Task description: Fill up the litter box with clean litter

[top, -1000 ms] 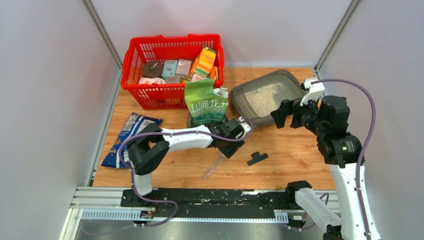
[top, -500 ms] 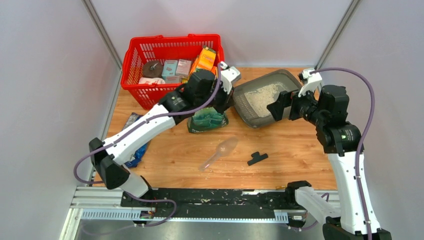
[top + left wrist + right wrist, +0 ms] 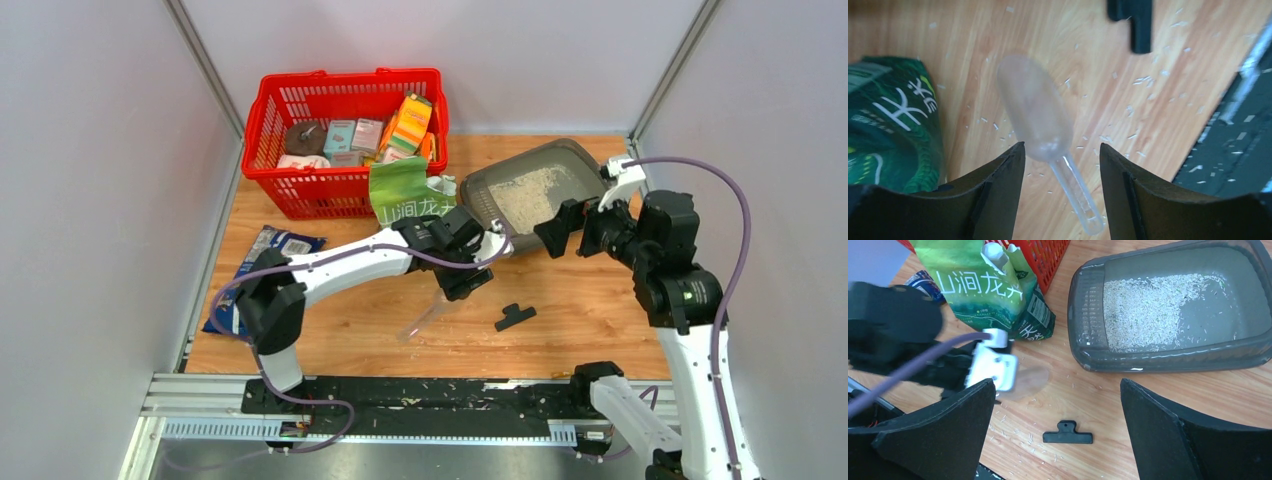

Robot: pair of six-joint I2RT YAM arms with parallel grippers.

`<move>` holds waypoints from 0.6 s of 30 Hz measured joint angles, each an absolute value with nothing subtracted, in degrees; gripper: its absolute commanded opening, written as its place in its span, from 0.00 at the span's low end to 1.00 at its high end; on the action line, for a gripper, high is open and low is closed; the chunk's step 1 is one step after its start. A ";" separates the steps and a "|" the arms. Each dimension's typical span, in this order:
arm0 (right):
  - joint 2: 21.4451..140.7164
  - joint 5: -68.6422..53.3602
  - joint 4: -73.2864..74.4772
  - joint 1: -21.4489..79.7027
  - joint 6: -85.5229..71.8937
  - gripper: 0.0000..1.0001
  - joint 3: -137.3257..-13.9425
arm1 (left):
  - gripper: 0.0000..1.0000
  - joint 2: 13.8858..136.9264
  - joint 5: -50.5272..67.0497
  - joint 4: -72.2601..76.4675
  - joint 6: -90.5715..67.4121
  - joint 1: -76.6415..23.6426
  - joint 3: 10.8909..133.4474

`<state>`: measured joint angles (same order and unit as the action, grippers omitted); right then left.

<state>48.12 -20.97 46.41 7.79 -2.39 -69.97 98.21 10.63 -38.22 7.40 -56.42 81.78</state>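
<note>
The dark grey litter box (image 3: pixel 474 203) (image 3: pixel 1083 310) sits at the back right. A patch of pale clean litter (image 3: pixel 528 192) (image 3: pixel 1153 307) covers part of its floor. A clear plastic scoop (image 3: pixel 1035 112) (image 3: pixel 422 322) (image 3: pixel 1032 380) lies on the wood. My left gripper (image 3: pixel 468 277) (image 3: pixel 1062 150) hangs open just above it, with the scoop's handle between the fingers and touching neither. My right gripper (image 3: pixel 556 228) (image 3: pixel 1056 383) is wide open and holds nothing, hovering in front of the box's near rim.
A green-and-white pouch (image 3: pixel 410 200) (image 3: pixel 983 285) (image 3: pixel 893 130) stands left of the box. Behind it is a red basket (image 3: pixel 300 195) of goods. A black clip (image 3: pixel 514 316) (image 3: pixel 1068 432) (image 3: pixel 1134 22) lies near the scoop, and a blue foil bag (image 3: pixel 262 262) at the left. Stray grains dot the wood.
Half a second ago my left arm reached up beside the pouch and box; now it is back down over the scoop, jaws open. The right gripper shifted only slightly.
</note>
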 measured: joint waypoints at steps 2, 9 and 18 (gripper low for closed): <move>45.84 -20.97 46.57 7.79 -2.61 1.00 -68.62 | 0.65 101.51 8.71 -38.96 8.03 -56.49 81.76; 41.56 -20.97 47.37 7.68 -2.83 1.00 -67.40 | 0.65 109.03 5.15 -39.13 9.23 -56.51 83.92; 41.08 -20.95 47.55 7.42 -2.70 1.00 -67.40 | 0.66 115.07 0.34 -38.89 7.25 -57.82 85.25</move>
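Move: The clear spoon's bowl lies nearly under the open left hand, about 1 cm ahead, 1 cm to its left and some 12 cm below. The black clip is about 6 cm back and 11 cm right of that hand, the green litter bag 9 cm ahead and 10 cm left, and the litter box 19 cm ahead and 16 cm right. From the right hand the bowl lies about 20 cm left, 2 cm back and 30 cm below. The spoon's bowl is what the left hand sinks to: straight down about 10 cm, drifting a couple of centimetres forward and easing off at the end. Its wrist swings some 15 degrees so the rightward-slanting fingers point more steeply down, staying open about the bowl's width; contact can't be seen. The right hand, wide open, backs off 2.5 cm, then stays. ##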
